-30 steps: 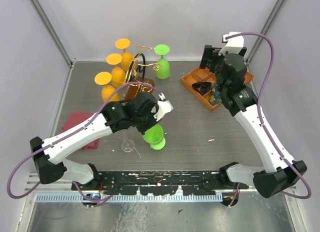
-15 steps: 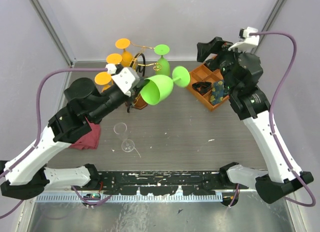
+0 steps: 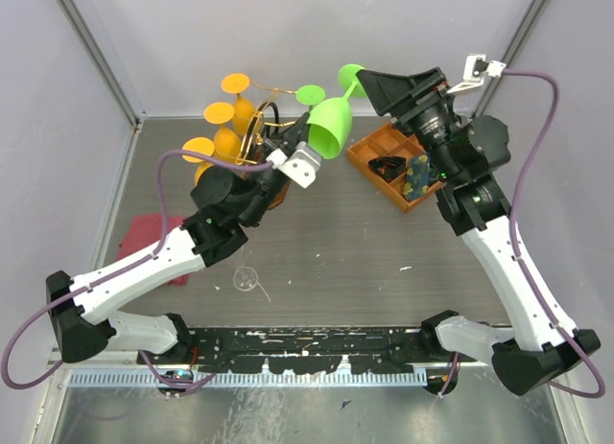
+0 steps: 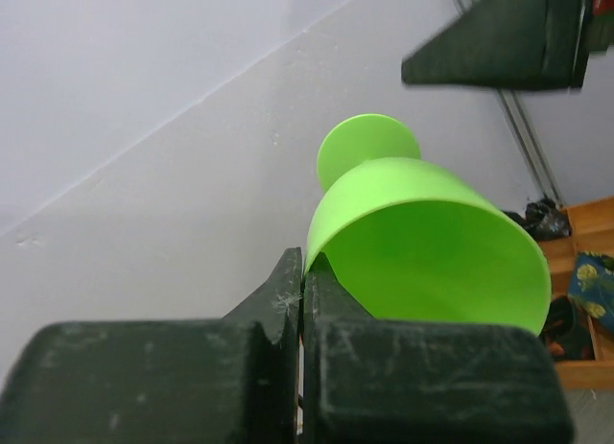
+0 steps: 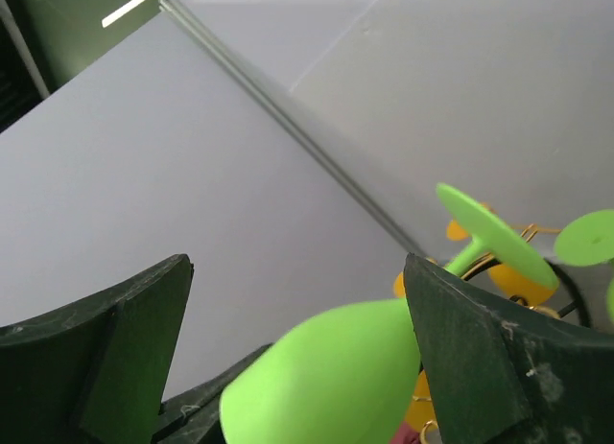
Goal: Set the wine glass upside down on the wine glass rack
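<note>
My left gripper (image 3: 305, 162) is shut on the rim of a green wine glass (image 3: 331, 126) and holds it high, with its foot (image 3: 352, 77) pointing up and to the back right. In the left wrist view the pinched rim sits at the left gripper (image 4: 304, 281) and the bowl (image 4: 432, 252) fills the middle. My right gripper (image 3: 379, 84) stands open at the foot end. Its fingers (image 5: 480, 358) are near the green foot; contact cannot be told. The wine glass rack (image 3: 259, 128) stands behind, carrying several orange glasses (image 3: 227, 142) and another green glass (image 3: 309, 95).
An orange compartment tray (image 3: 384, 154) with small items lies at the back right under the right arm. A red cloth (image 3: 144, 235) lies at the left, and a clear glass (image 3: 247, 279) rests on the table near the front. Enclosure walls stand close behind.
The left arm lifted the green glass off the table and swung it up and back to the right. The right gripper turned towards it and is now close to it.
</note>
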Action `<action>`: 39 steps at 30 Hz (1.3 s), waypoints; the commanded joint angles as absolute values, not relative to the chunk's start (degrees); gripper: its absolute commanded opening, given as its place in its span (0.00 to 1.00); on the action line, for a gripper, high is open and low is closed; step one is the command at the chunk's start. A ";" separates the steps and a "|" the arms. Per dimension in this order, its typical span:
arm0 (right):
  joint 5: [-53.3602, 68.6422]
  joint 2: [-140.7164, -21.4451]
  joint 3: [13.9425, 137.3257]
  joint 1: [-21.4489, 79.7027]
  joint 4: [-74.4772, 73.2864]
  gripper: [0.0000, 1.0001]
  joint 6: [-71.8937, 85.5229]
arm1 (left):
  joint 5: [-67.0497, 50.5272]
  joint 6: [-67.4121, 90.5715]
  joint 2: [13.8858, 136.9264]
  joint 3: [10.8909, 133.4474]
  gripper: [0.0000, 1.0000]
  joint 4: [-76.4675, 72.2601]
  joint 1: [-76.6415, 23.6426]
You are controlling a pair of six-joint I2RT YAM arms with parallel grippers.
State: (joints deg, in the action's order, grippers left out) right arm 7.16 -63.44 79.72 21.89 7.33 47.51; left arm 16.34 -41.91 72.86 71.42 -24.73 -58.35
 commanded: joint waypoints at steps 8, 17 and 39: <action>13.39 -64.85 74.81 21.76 17.37 0.94 65.22 | 11.42 -48.21 72.33 65.51 0.00 -53.76 -58.57; 17.58 -67.65 73.49 21.73 23.79 0.85 70.73 | 10.11 -47.73 72.33 63.42 0.00 -55.92 -58.59; 23.13 -75.55 70.81 21.71 41.76 0.51 80.00 | 11.16 -45.77 74.60 62.55 0.00 -57.08 -58.54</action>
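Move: My left hand, pinching the upside-down green glass by its rim, is taking it to my open right gripper, some 11 cm to its right, 3 cm ahead and 8 cm higher. From my right hand, the held glass's middle is roughly 5 cm left, level fore and aft, and 8 cm below. The hanging green glass is some 6 cm ahead of my left hand, 1 cm right and 23 cm below; the rack's middle is about 8 cm left, 1 cm ahead and 28 cm below. I bring my open right gripper about 6 cm left, with some dipping, and swing it 25 degrees counter-clockwise while rolling its left side up. Its fingers come either side of the held glass where stem meets bowl, and narrow to about half open. My left hand keeps its rim pinch, lifting the glass some 4 cm and slightly back, tipping its fingers up 15 degrees. ##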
